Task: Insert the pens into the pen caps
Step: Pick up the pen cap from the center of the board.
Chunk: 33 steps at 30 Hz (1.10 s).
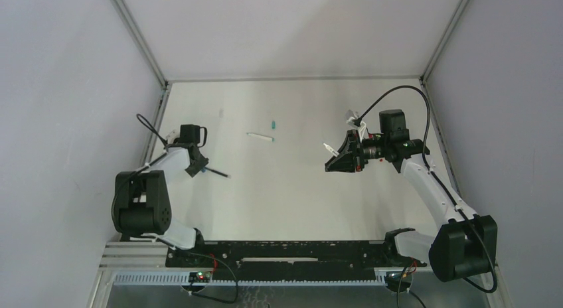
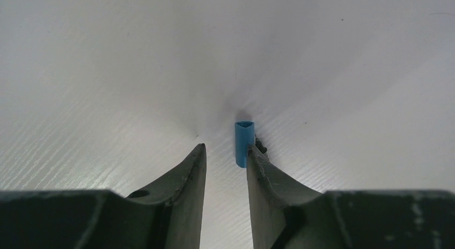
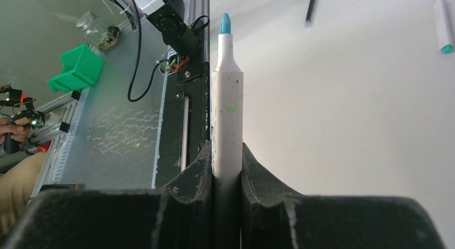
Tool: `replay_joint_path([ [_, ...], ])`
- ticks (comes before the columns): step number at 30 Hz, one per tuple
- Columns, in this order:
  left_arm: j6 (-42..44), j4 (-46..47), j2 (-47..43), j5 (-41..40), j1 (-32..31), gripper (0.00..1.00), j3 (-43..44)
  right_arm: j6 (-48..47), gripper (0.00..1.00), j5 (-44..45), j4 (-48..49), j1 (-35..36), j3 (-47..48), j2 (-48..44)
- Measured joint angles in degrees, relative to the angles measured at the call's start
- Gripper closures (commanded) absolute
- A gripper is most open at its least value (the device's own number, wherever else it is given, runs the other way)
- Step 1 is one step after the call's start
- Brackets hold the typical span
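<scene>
A small blue pen cap (image 2: 243, 143) lies on its side on the white table, touching the inner tip of my left gripper's right finger (image 2: 268, 179). The left gripper (image 2: 226, 148) is open, with a gap between the cap and its other finger. From above, the left gripper (image 1: 196, 163) hides that cap, and a thin black pen (image 1: 216, 171) lies just right of it. My right gripper (image 3: 226, 152) is shut on a white pen (image 3: 226, 109) with a teal tip (image 3: 225, 24), held above the table at centre right (image 1: 335, 160). Another white pen (image 1: 260, 137) and a teal cap (image 1: 273, 124) lie mid-table.
Grey walls enclose the table on the left, back and right. The black base rail (image 1: 285, 251) runs along the near edge. In the right wrist view a green bin (image 3: 75, 66) and a glass jar (image 3: 96, 29) sit beyond that rail.
</scene>
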Motion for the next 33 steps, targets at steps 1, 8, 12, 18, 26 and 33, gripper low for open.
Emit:
replay_joint_path([
  [1, 0.0, -0.2, 0.4, 0.0, 0.0, 0.65, 0.2, 0.0, 1.00, 0.0, 0.0, 0.0, 0.0, 0.0],
  [8, 0.5, -3.9, 5.0, 0.0, 0.0, 0.76, 4.3, -0.1, 1.00, 0.0, 0.0, 0.0, 0.0, 0.0],
  [12, 0.5, -6.6, 8.3, 0.0, 0.0, 0.76, 7.5, -0.2, 1.00, 0.0, -0.3, 0.0, 0.0, 0.0],
  [18, 0.9, -8.0, 8.7, -0.1, 0.0, 0.75, 8.0, -0.2, 1.00, 0.0, -0.4, 0.0, 0.0, 0.0],
  [26, 1.7, -8.5, 8.2, -0.1, 0.0, 1.00, 7.7, -0.2, 1.00, -0.6, -0.3, -0.6, 0.0, -0.1],
  [33, 2.0, -8.1, 2.4, 0.4, -0.4, 1.00, 2.8, -0.2, 1.00, -1.1, -0.3, -1.8, 0.0, -0.7],
])
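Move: Just under the left fingertips lies the blue pen cap, about 2 cm below the hand point and otherwise level with it. The dark pen lies close beside it, its middle roughly 6 cm to the hand's right and 1 cm back; the white pen is some 24 cm right and 14 cm ahead, the teal cap about 30 cm right and 19 cm ahead. From the right hand, which holds an uncapped teal pen, the blue cap is about 50 cm left, 10 cm ahead and 22 cm below. Sinking about 1 cm over the blue cap while the wrist tilts some 10 degrees so the fingers point more steeply down, the left hand settles and shuts its half-open fingers, pinching the cap by its narrow end. It then draws back about 2 cm, rising only slightly, away from the dark pen's tip. ##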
